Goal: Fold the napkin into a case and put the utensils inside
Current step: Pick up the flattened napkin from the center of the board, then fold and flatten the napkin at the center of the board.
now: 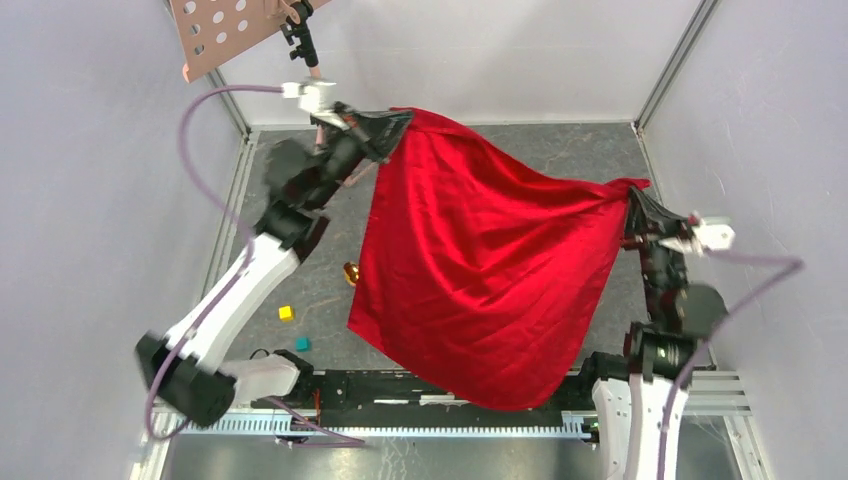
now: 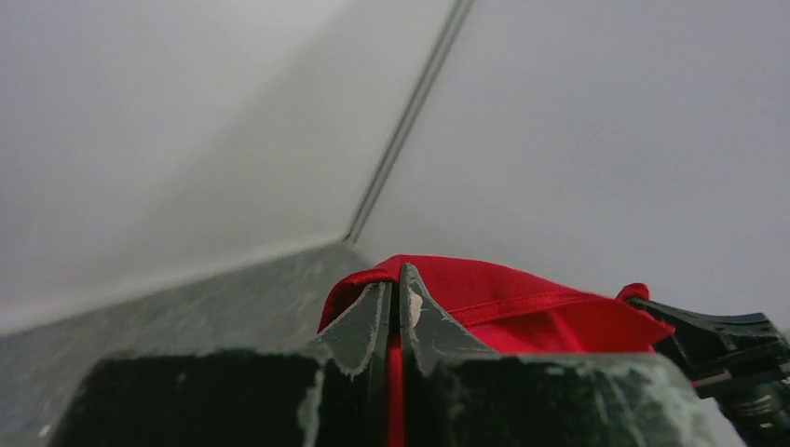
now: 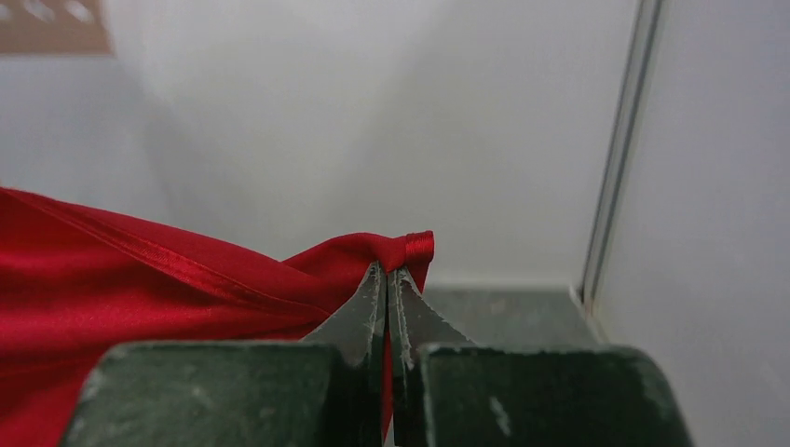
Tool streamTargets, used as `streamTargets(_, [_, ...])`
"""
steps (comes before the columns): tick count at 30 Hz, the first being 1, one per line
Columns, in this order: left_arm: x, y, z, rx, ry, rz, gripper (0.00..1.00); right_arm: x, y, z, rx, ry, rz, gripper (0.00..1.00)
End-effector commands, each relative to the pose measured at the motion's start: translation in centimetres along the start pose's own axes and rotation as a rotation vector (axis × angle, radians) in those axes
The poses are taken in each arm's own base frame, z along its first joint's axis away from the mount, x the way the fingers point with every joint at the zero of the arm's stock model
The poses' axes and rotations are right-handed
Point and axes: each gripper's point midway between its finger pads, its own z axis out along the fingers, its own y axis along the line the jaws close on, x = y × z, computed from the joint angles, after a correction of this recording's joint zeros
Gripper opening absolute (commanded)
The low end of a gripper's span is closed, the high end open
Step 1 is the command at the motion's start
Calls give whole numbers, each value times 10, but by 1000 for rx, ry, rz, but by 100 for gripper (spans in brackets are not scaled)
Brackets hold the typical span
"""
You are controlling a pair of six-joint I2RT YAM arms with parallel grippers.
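Note:
The red napkin [image 1: 480,260] hangs spread in the air above the table, held by two upper corners. My left gripper [image 1: 388,125] is shut on its far left corner [image 2: 373,277]. At the right, my right gripper [image 1: 636,196] is shut on the other corner [image 3: 415,248]. The cloth sags down to a point near the arm bases. Beside the napkin's left edge the gold bowl of a spoon [image 1: 351,272] peeks out on the table. The other utensils are hidden under the cloth or out of view.
A small yellow block [image 1: 286,313] and a teal block [image 1: 302,344] lie on the grey table [image 1: 560,150] at the left front. White walls close the table on three sides. A perforated tan board [image 1: 215,30] hangs at the back left.

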Motion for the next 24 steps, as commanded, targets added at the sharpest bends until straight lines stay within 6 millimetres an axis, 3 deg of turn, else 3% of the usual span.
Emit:
streamTargets(1, [88, 102, 39, -242, 145, 104, 2, 122, -52, 8, 193, 214, 44, 1])
streamTargets(5, [179, 179, 60, -353, 305, 68, 2, 206, -63, 5, 225, 349, 83, 1])
streamTargets(7, [222, 206, 66, -357, 369, 24, 2, 250, -67, 3, 228, 460, 110, 1])
streamTargets(11, [286, 246, 75, -358, 471, -34, 2, 310, -73, 7, 246, 610, 180, 1])
streamTargets(14, [309, 267, 78, -376, 494, -59, 2, 352, -74, 13, 228, 750, 224, 1])
streamTargets(16, [318, 269, 80, -359, 504, -79, 2, 371, -74, 16, 216, 808, 246, 1])
streamTargets(24, [336, 277, 82, -355, 521, -118, 2, 408, -95, 35, 269, 918, 226, 1])
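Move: The napkin already hangs pinched by its two far corners. The bare board where the left corner is taken lies about 25 cm ahead of the left hand, 8 cm to its right and 50 below; a music-stand foot stands some 30 ahead, level sideways. The spoon lies about 8 left and 4 back, equally far down. The right corner's place is roughly 22 cm ahead of the right hand, 6 right and 44 below; the right wall is about 24 to its right. The napkin, still pinched at its far corners by both grippers, is swung down and forward over the far part of the board, each hand dropping some 35 cm and reaching out a little over 20. The quick drop comes first; then both level off, the right easing on forward. The fingers tip downward, the right hand's much more than the left's, and keep their hold. ##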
